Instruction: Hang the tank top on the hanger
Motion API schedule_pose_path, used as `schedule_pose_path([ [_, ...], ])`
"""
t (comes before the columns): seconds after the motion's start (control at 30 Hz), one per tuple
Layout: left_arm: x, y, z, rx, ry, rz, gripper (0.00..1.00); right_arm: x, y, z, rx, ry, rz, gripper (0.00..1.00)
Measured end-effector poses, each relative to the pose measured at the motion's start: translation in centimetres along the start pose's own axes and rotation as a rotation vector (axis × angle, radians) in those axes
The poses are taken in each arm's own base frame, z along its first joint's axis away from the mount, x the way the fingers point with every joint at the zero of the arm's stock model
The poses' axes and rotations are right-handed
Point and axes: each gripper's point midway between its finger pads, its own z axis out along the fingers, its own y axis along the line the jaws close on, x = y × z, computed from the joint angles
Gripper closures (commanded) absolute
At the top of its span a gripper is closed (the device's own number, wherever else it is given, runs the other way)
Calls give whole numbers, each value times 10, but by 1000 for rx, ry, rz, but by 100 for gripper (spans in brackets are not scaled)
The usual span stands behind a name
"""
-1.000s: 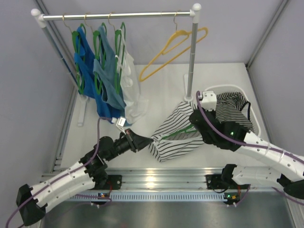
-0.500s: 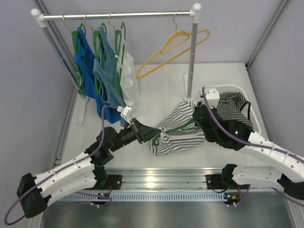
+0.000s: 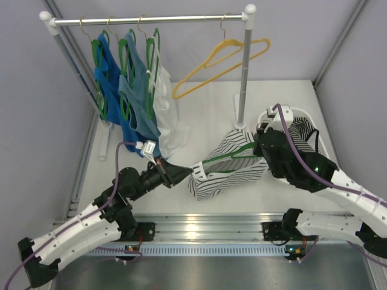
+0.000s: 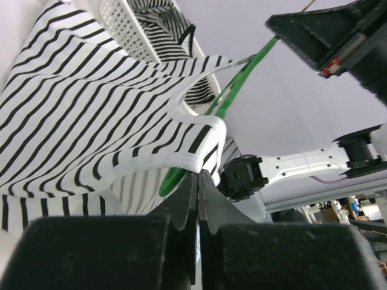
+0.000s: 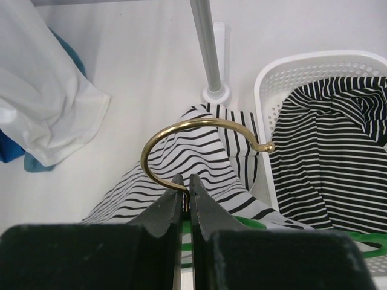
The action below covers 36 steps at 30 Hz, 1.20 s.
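The tank top (image 3: 233,172), white with thin dark stripes, hangs stretched between my two grippers above the table. The green hanger (image 3: 228,157) runs inside it, one arm showing through the neck opening. My left gripper (image 3: 191,171) is shut on the top's white-edged shoulder strap at its left end (image 4: 181,158), with the left gripper's tips (image 4: 198,175) pressed together beside the hanger (image 4: 239,84). My right gripper (image 3: 258,144) is shut on the base of the hanger's brassy hook (image 5: 181,125). Its tips (image 5: 186,181) sit above the green bar (image 5: 257,225) and the striped cloth (image 5: 199,158).
A white basket (image 3: 325,140) at the right holds more striped cloth (image 5: 329,139). The rack's post (image 3: 243,78) stands just behind the tank top. On the rail hang blue tops (image 3: 130,90), a white top (image 3: 166,109) and a yellow hanger (image 3: 217,59).
My right gripper has carried the hanger up. My left gripper went right, then drew back left, so the top is now pulled out longer along the hanger.
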Motion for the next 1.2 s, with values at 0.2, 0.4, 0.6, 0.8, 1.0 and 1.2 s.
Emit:
schedule_pose_path([
  [0.2,11,17,9,-85,74,36,100,4,6,-1,-39,21,1,100],
  [0.4,3,-4,28,-61,118,96,100,7,11,-2,-67,38,3,100],
  [0.6,-10,-29,35,0,115,147,100,8,17,-2,-93,49,5,100],
  [0.8,-14,-47,43,48,144,175,100,4,23,-3,-121,46,3,100],
  [1.0,-16,-62,43,98,164,198,100,-18,23,-8,-124,1,12,100],
  [1.2,-9,-56,40,82,199,206,99,-22,24,-8,-128,-11,0,100],
])
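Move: The left hand keeps the white-trimmed shoulder of the tank top pinched; the hanger's left end lies right by its fingertips, about 2 cm to the right and 2 cm lower. The striped body of the tank top spreads some 13 cm to the right, 3 cm farther out and 12 cm below. The right hand still holds the hanger by its hook, that same left end being roughly 20 cm to its left, 8 cm back and 6 cm below; the white basket lies some 18 cm to its right, 10 cm ahead and 25 cm below. The left hand first dips about 2 cm, then sweeps to the right and up, ending some 5 cm right of and 5 cm above where it began, drawing the pinched shoulder over the hanger's left end and along its arm towards the hook, while the wrist turns about 10 degrees clockwise and the fingertips tip up a little. The right hand keeps its grip on the hook, easing about 2 cm to the left with a small counter-clockwise turn and then lifting nearly 3 cm, so the hanger is fed into the opening from the other side. ##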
